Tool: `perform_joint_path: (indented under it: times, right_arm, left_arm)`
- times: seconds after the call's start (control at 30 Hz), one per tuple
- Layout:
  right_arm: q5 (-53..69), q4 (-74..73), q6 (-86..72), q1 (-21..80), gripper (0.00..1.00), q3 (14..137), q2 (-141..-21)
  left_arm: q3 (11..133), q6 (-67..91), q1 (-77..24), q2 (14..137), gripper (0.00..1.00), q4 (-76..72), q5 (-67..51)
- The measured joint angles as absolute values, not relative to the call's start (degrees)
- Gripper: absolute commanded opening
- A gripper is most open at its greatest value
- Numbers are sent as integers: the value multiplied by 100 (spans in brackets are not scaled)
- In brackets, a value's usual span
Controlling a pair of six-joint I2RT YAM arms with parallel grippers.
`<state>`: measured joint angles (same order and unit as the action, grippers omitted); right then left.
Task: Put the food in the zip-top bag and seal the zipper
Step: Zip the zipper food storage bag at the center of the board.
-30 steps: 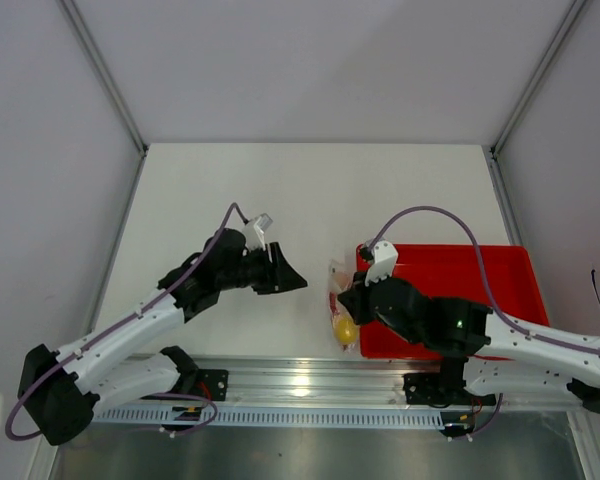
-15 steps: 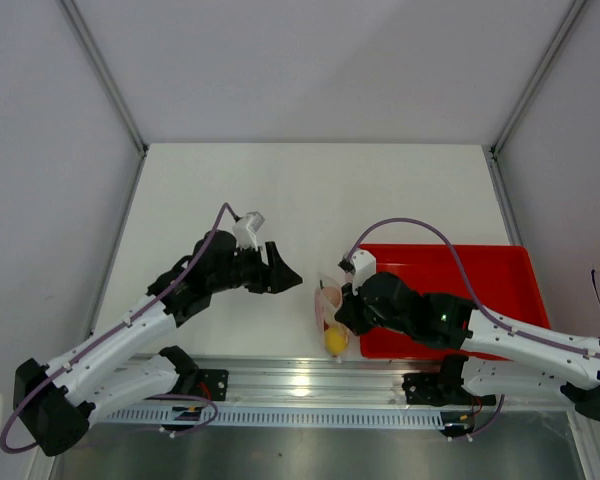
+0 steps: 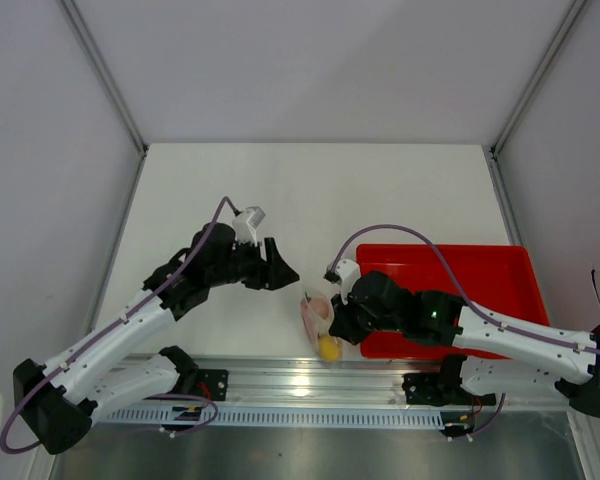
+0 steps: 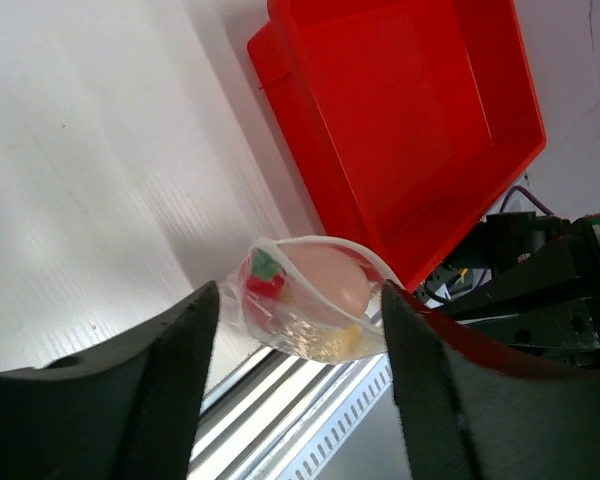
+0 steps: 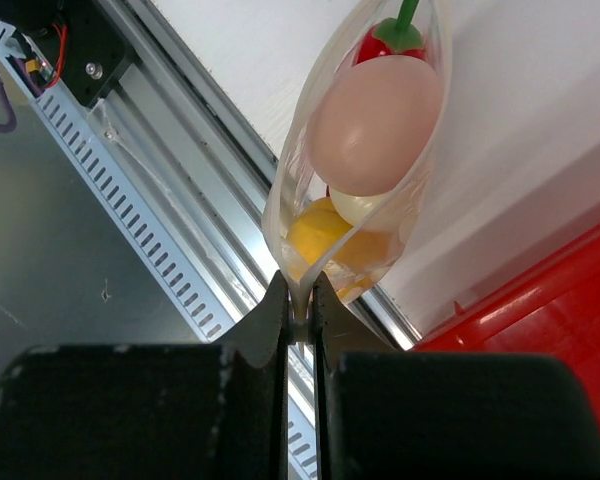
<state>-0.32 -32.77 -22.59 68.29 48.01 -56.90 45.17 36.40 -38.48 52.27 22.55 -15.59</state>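
Observation:
The zip-top bag (image 3: 318,318) hangs over the table's near edge, left of the red tray. My right gripper (image 5: 300,318) is shut on one corner of its rim. Inside lies the food: a pinkish-cream egg (image 5: 375,125), a whitish egg (image 5: 365,207), a yellow-orange ball (image 5: 318,236) and a red piece with a green stem (image 5: 395,38). The zipper (image 5: 276,215) shows as a pale thick band, and its two sides spread apart away from the pinch. My left gripper (image 4: 300,300) stands open, its fingers on either side of the bag in its view, short of it. From above, the left gripper (image 3: 285,272) is up-left of the bag.
The red tray (image 3: 480,270) sits at the table's right front, its corner (image 4: 280,60) close to the right of the bag. An aluminium rail (image 3: 300,380) runs along the near edge under the bag. Side walls and frame posts close in the white table (image 3: 310,200).
My right gripper has carried the bag leftward, away from the tray. My left gripper has opened wider and turned a little toward the bag.

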Motion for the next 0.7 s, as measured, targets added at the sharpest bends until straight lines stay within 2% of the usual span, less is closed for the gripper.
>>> perform_joint_path:
  times: [0.2, 0.4, 0.7]
  right_arm:
    - [-128, -3269, -2174, 6895, 0, 4838, -5902]
    - [-222, -3247, -2082, 6895, 0, 4910, -6045]
    - [-257, -3201, -2069, 6923, 0, 4945, -6055]
  left_arm:
    - [4663, 3483, -3938, 5496, 49, 2355, -1769]
    - [4786, 3288, -4268, 5704, 45, 2539, -1739]
    - [4694, 3315, -4611, 5769, 43, 2281, -1743]
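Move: The open zip-top bag hangs from the right gripper; its middle is about 7 cm back, 6 cm right and 9 cm below the left gripper, and some 4 cm left, 1 cm forward and 5 cm below the right one. From the left gripper, the pink egg in the mouth sits 6 cm back, 7 cm right and 7 cm down, the yellow food roughly 10 cm back, 8 cm right and 14 cm down. The red tray's middle is some 34 cm right, level fore-and-aft, 17 cm down. Bring the left gripper rightward and back about 4 cm, sinking slightly, towards the bag's mouth and the end of it that the right fingers pinch; turn the wrist some 10 degrees clockwise and narrow the wide fingers to under half open, not shut. Keep the right gripper closed on the bag's corner, holding it almost in place. ##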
